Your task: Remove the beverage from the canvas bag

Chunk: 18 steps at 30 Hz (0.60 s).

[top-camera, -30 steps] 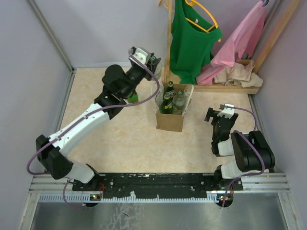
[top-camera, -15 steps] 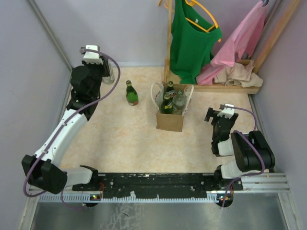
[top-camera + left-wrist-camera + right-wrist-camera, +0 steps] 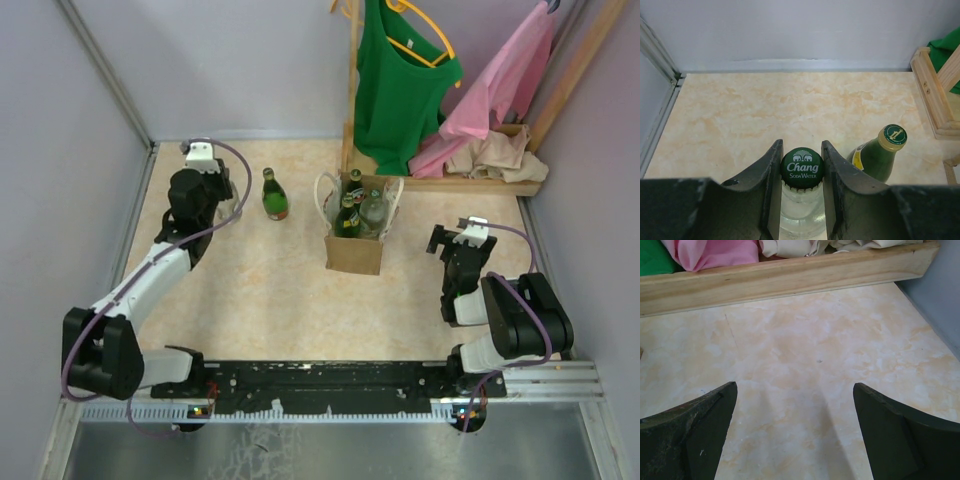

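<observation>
The tan canvas bag (image 3: 354, 250) stands upright mid-table with white loop handles. Inside it show two green bottles (image 3: 347, 214) and a clear one (image 3: 373, 209). A green bottle (image 3: 274, 195) stands on the table left of the bag and also shows in the left wrist view (image 3: 879, 156). My left gripper (image 3: 226, 196) is at the far left, shut on the neck of a clear Chang soda water bottle (image 3: 801, 169), just left of that green bottle. Whether its base touches the table is hidden. My right gripper (image 3: 452, 240) is open and empty, right of the bag, low over the table (image 3: 795, 390).
A wooden rack base (image 3: 480, 183) with pink and beige cloth (image 3: 490, 150) lies behind the bag. A green top (image 3: 400, 80) hangs over it. The rack foot (image 3: 935, 100) is to the right of the green bottle. Walls close the left, back and right.
My left arm swung from beside the bag to the far left with the clear bottle, then came down next to the standing green bottle. The right arm has not moved.
</observation>
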Each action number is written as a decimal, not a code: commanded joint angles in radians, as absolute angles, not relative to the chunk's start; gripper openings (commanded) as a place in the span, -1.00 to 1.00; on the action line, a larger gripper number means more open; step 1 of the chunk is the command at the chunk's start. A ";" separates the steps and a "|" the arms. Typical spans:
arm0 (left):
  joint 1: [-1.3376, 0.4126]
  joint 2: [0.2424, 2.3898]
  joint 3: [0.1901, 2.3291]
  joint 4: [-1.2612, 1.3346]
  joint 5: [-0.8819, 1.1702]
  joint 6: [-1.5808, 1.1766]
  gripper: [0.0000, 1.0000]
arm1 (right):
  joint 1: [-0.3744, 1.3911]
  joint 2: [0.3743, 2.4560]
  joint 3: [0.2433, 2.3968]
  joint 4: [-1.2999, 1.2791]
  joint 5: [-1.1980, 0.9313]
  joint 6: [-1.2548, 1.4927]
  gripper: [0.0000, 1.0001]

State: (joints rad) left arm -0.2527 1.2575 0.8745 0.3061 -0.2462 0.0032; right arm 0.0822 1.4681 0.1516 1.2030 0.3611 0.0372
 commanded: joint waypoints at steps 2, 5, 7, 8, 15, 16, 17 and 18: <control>-0.252 1.299 0.899 0.608 -0.255 0.018 -1.00 | 0.081 1.451 0.172 1.249 0.365 0.040 0.98; -0.250 1.348 0.896 0.640 -0.253 0.016 -1.00 | 0.081 1.452 0.171 1.249 0.364 0.040 0.98; -0.249 1.386 0.884 0.685 -0.254 0.013 -1.00 | 0.081 1.451 0.172 1.249 0.365 0.040 0.98; -0.249 1.401 0.875 0.709 -0.257 0.009 -1.00 | 0.081 1.450 0.171 1.249 0.364 0.040 0.98; -0.247 1.486 0.794 0.915 -0.286 0.006 -1.00 | 0.081 1.451 0.171 1.249 0.365 0.040 0.98; -0.247 1.495 0.790 0.938 -0.295 0.009 -1.00 | 0.081 1.451 0.172 1.249 0.364 0.040 0.98; -0.247 1.504 0.784 0.957 -0.300 0.015 -1.00 | 0.081 1.451 0.171 1.249 0.364 0.040 0.98; -0.247 1.513 0.783 0.971 -0.304 0.020 -1.00 | 0.081 1.451 0.171 1.249 0.364 0.040 0.98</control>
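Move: The left hand still grips the clear Chang bottle by its cap; its place is the bare table about 4 cm ahead and roughly 31 cm below the hand. The green bottle stands some 7 cm ahead and 10 cm to the right, its middle about 20 cm lower, and the canvas bag is about 30 cm right and level with the hand. From the right hand that bare spot lies some 55 cm left, 10 cm ahead and 13 cm below. The left hand carries the hanging Chang bottle forward about 3 cm over the table while easing down slightly, coming level with its spot to the left of the green bottle. It then nearly stops going forward and lowers the bottle more steeply towards the table, some 7 cm down in all, with the wrist unturned and the fingers keeping their pinch on the cap. ##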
